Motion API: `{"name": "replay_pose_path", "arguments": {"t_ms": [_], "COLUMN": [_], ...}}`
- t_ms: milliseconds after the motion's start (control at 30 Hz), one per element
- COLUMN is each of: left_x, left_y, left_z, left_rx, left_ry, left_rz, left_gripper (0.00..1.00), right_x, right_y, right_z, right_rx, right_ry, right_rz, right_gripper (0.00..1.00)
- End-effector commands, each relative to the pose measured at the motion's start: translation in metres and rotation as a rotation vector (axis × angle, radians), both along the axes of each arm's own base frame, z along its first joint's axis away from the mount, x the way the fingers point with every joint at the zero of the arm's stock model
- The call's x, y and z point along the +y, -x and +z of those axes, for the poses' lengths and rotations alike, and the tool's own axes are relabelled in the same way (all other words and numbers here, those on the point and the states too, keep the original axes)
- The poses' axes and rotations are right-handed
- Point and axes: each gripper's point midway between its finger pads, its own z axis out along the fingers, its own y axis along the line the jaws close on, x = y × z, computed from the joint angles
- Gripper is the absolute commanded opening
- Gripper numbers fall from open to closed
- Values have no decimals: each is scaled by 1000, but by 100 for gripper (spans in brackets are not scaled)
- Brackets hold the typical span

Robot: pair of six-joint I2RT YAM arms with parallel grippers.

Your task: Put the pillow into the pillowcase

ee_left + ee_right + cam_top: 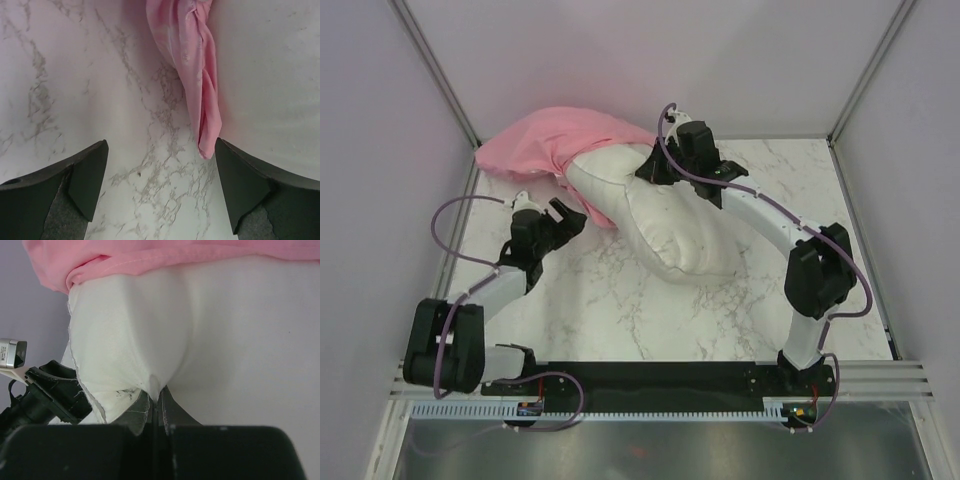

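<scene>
The white pillow (675, 225) lies slanted across the middle of the table, its far end tucked under the mouth of the pink satin pillowcase (555, 140) at the back left. My right gripper (655, 170) is shut on a pinch of the pillow (135, 340) near that end, just below the pillowcase hem (150, 260). My left gripper (563, 222) hovers open above the table at the pillow's left side. In the left wrist view a hanging fold of the pillowcase (192, 70) ends just inside the right finger (240, 190), with the pillow (270, 75) beside it; nothing is between the jaws.
The marble tabletop (610, 300) is fenced by pale walls on three sides, with metal posts at the back corners. A black rail (660, 378) carries both arm bases at the near edge. The left arm shows in the right wrist view (45, 390).
</scene>
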Motion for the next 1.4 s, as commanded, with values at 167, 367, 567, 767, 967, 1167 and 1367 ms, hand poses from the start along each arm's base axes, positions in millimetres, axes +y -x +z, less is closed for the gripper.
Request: {"name": "replay_pose_path", "arguments": {"t_ms": [167,367,567,767,967,1167,1367], "left_x": [-48,-64,-66,-62,-65,-82,-105], "left_y": [-59,-110,-119,-103,-99,-118,-143], "left_z": [62,70,53,7,2,-5,1], "left_rx": [-251,-233,-199,-45,-42,8,3], "left_ry": [92,74,69,76,104,93,129], "left_rz": [-130,-132,-132,-106,-110,-157,-224], "left_gripper": [94,91,91,56,58,59,27], "right_x": [1,-6,-18,-35,-42,-39,-34], "right_y": [-34,-44,-54,-63,-70,-71,-65], "right_z": [72,77,87,95,98,99,96], "right_rx": [-137,-135,-146,-153,-154,-148,-139], "right_ry": [-172,-203,-222,-238,-248,-269,-274], "right_rz": [13,9,-19,-51,-64,-48,-19], "right_gripper": [0,0,0,0,0,0,0]}}
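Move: The pillowcase's loose pink tail hangs about 8 cm ahead of the open left gripper, 5 cm to its right and 4 cm lower. The pillow's middle lies some 18 cm to the right and 4 cm ahead of that gripper, about level. From the right hand, still holding the pillow, the tail is 15 cm to the left, level ahead and 16 cm lower; the pillowcase hem's middle is 11 cm left, 4 cm ahead and slightly lower, about 3 cm. Send the left gripper open, forward about 10 cm and to the right, rising slightly, up to the pillowcase's tail. There close the fingers about halfway around the cloth while sinking some 6 cm, then nudge forward and right again. With the right hand keep the pinch on the pillow and draw it roughly 7 cm forward and right, slightly up. ##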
